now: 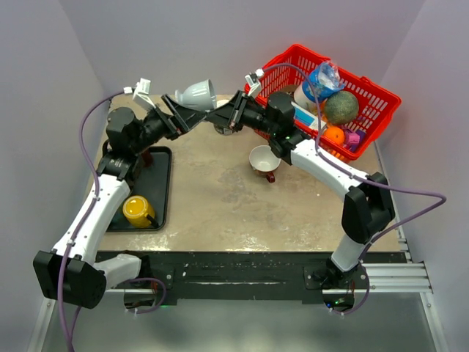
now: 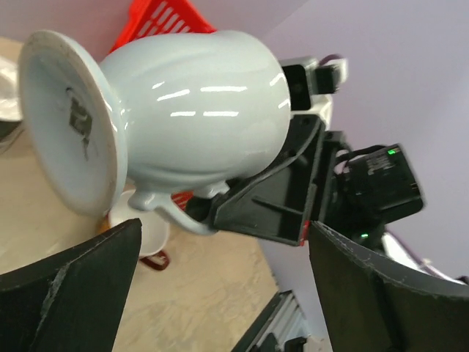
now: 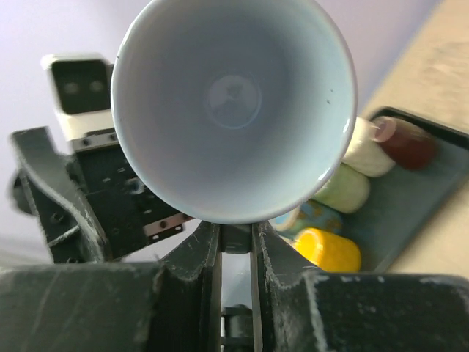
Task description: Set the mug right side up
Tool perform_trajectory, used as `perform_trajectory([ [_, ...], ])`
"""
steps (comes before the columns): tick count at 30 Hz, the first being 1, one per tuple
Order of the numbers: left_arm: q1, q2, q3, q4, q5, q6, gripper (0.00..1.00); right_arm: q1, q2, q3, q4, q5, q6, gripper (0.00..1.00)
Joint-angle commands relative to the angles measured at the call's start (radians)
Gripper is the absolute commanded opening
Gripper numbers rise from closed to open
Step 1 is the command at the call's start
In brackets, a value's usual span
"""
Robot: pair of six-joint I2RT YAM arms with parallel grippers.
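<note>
The pale grey-blue mug (image 1: pixel 196 94) hangs in the air over the table's far side, lying on its side. Its mouth (image 3: pixel 234 103) faces the right wrist camera. Its flared foot (image 2: pixel 62 121) points toward the left arm. My right gripper (image 1: pixel 212 111) is shut on the mug's handle (image 2: pixel 172 213), with the fingers (image 3: pixel 205 253) pressed together just under the rim. My left gripper (image 1: pixel 182 110) is open wide beside the foot end, and its fingers (image 2: pixel 88 286) stand apart from the mug without touching it.
A white cup with a red handle (image 1: pixel 262 160) sits upright mid-table. A red basket (image 1: pixel 302 50) full of groceries stands at the back right. A black tray (image 1: pixel 157 169) on the left holds a yellow object (image 1: pixel 137 210) and other small items.
</note>
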Motion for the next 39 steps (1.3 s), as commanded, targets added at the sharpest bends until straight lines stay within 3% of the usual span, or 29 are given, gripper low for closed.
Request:
perform_trajectory([
  [1, -0.001, -0.044, 0.052, -0.288, -0.104, 0.213, 0.99, -0.009, -0.098, 0.069, -0.165, 0.143, -0.169, 0.00],
  [10, -0.001, -0.110, 0.095, -0.540, -0.408, 0.345, 0.99, -0.007, -0.127, 0.104, -0.513, 0.401, -0.383, 0.00],
  [17, -0.001, -0.121, 0.147, -0.645, -0.661, 0.353, 0.99, 0.094, -0.153, 0.066, -0.697, 0.657, -0.497, 0.00],
  [23, -0.001, -0.106, 0.170, -0.692, -0.715, 0.354, 0.99, 0.178, -0.110, 0.095, -0.829, 0.835, -0.514, 0.00],
  [29, -0.001, -0.103, 0.167, -0.705, -0.724, 0.350, 0.99, 0.201, -0.044, 0.091, -0.880, 0.901, -0.502, 0.00],
  [39, -0.001, -0.100, 0.167, -0.720, -0.723, 0.342, 0.99, 0.203, 0.180, 0.233, -0.941, 1.014, -0.506, 0.00],
])
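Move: The right hand holds the grey mug by its handle. The bare table spot the mug is bound for is about 33 cm below that hand, some 7 cm ahead and 5 cm to its right. The flower mug stands some 12 cm right of the spot and 5 cm nearer; the black jar about 11 cm beyond the spot. From the open left hand the spot is roughly 9 cm ahead, 10 cm right and 34 cm down; the tray lies 19 cm left. Keeping its pinch on the grey mug's handle, the right hand carries the mug down about 23 cm and some 6 cm to the right, towards the bare table beside the flower mug, while rolling from pointing left to pointing forward and steeply down. The open left hand, already off the mug, draws away 13 cm left towards the tray and sinks about 8 cm, turning counter-clockwise. ##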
